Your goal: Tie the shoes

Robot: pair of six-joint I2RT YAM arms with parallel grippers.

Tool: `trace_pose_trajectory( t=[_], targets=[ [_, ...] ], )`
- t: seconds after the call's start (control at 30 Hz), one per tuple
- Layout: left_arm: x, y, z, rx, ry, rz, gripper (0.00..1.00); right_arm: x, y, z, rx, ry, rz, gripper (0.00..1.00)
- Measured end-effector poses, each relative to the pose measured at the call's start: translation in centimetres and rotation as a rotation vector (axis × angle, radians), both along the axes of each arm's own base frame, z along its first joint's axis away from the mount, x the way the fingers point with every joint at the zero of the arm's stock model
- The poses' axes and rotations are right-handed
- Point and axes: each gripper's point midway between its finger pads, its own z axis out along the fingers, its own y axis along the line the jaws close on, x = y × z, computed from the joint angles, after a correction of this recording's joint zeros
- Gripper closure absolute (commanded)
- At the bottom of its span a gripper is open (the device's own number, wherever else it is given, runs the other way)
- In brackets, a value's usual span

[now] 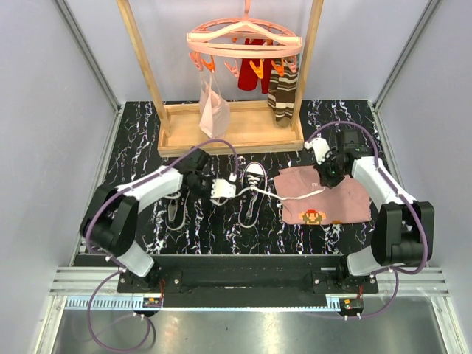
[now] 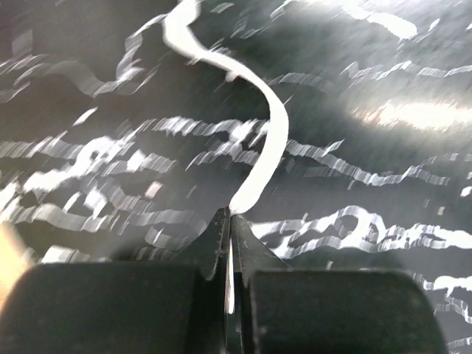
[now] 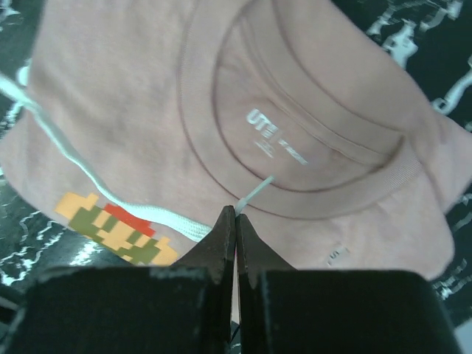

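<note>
One dark sneaker (image 1: pixel 249 200) with a white toe cap lies mid-table. The other shoe (image 1: pixel 175 209) lies to its left, partly under the left arm. My left gripper (image 1: pixel 221 190) sits just left of the middle shoe. In the left wrist view that gripper (image 2: pixel 229 215) is shut on a white lace (image 2: pixel 271 140) that curls away over the black marbled table. My right gripper (image 1: pixel 324 177) hovers over the pink shirt. In its wrist view the right gripper (image 3: pixel 236 211) is shut on the tip of the other white lace (image 3: pixel 151 216), which trails left across the shirt toward the shoe.
A pink T-shirt (image 1: pixel 335 199) with a pixel figure (image 1: pixel 313 217) lies flat at the right. A wooden rack (image 1: pixel 228 133) stands at the back, with a peach clip hanger (image 1: pixel 245 40), striped socks (image 1: pixel 282 96) and a pale cloth (image 1: pixel 214 107) hanging from it.
</note>
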Motion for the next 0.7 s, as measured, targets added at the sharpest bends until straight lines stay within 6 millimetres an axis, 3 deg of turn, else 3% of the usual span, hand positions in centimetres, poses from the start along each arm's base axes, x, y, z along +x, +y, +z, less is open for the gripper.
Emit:
trace_pose_trajectory(
  t=[0.17,0.37,0.7],
  targets=[
    [1.4,2.2,3.5,-0.032,-0.086,0.092,1.00,0.4,-3.0,0.1,-0.054,-0.014,-0.072,1.00],
    [1.6,5.1,3.9,0.005,-0.083,0.162,1.00,0.6,-7.3,-1.3,-0.118,0.002,-0.151,1.00],
    [1.6,9.0,3.9,0.061,-0.067,0.225,1.00,0.2,-7.2,-3.8,-0.106,0.070,-0.132,1.00]
  ],
)
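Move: Between the hands stands the laced shoe, about 17 cm to the right of the left hand and some 28 cm to the left of the right one, 1 cm nearer the base than either; it is roughly level with the left hand and 5 cm below the right. The other shoe lies about 13 cm to the left of the left hand, 2 cm back. Beneath the right hand, 7 cm down and 2 cm back, is the pink shirt's middle. Drawing the two lace ends apart, both hands keep their pinch and travel away from the laced shoe. The left rises about 4 cm early on as it goes some 9 cm left to over the other shoe's near side, turning slightly counter-clockwise. The right goes about 7 cm right over the shirt, then sinks some 4 cm and stops going outward. ##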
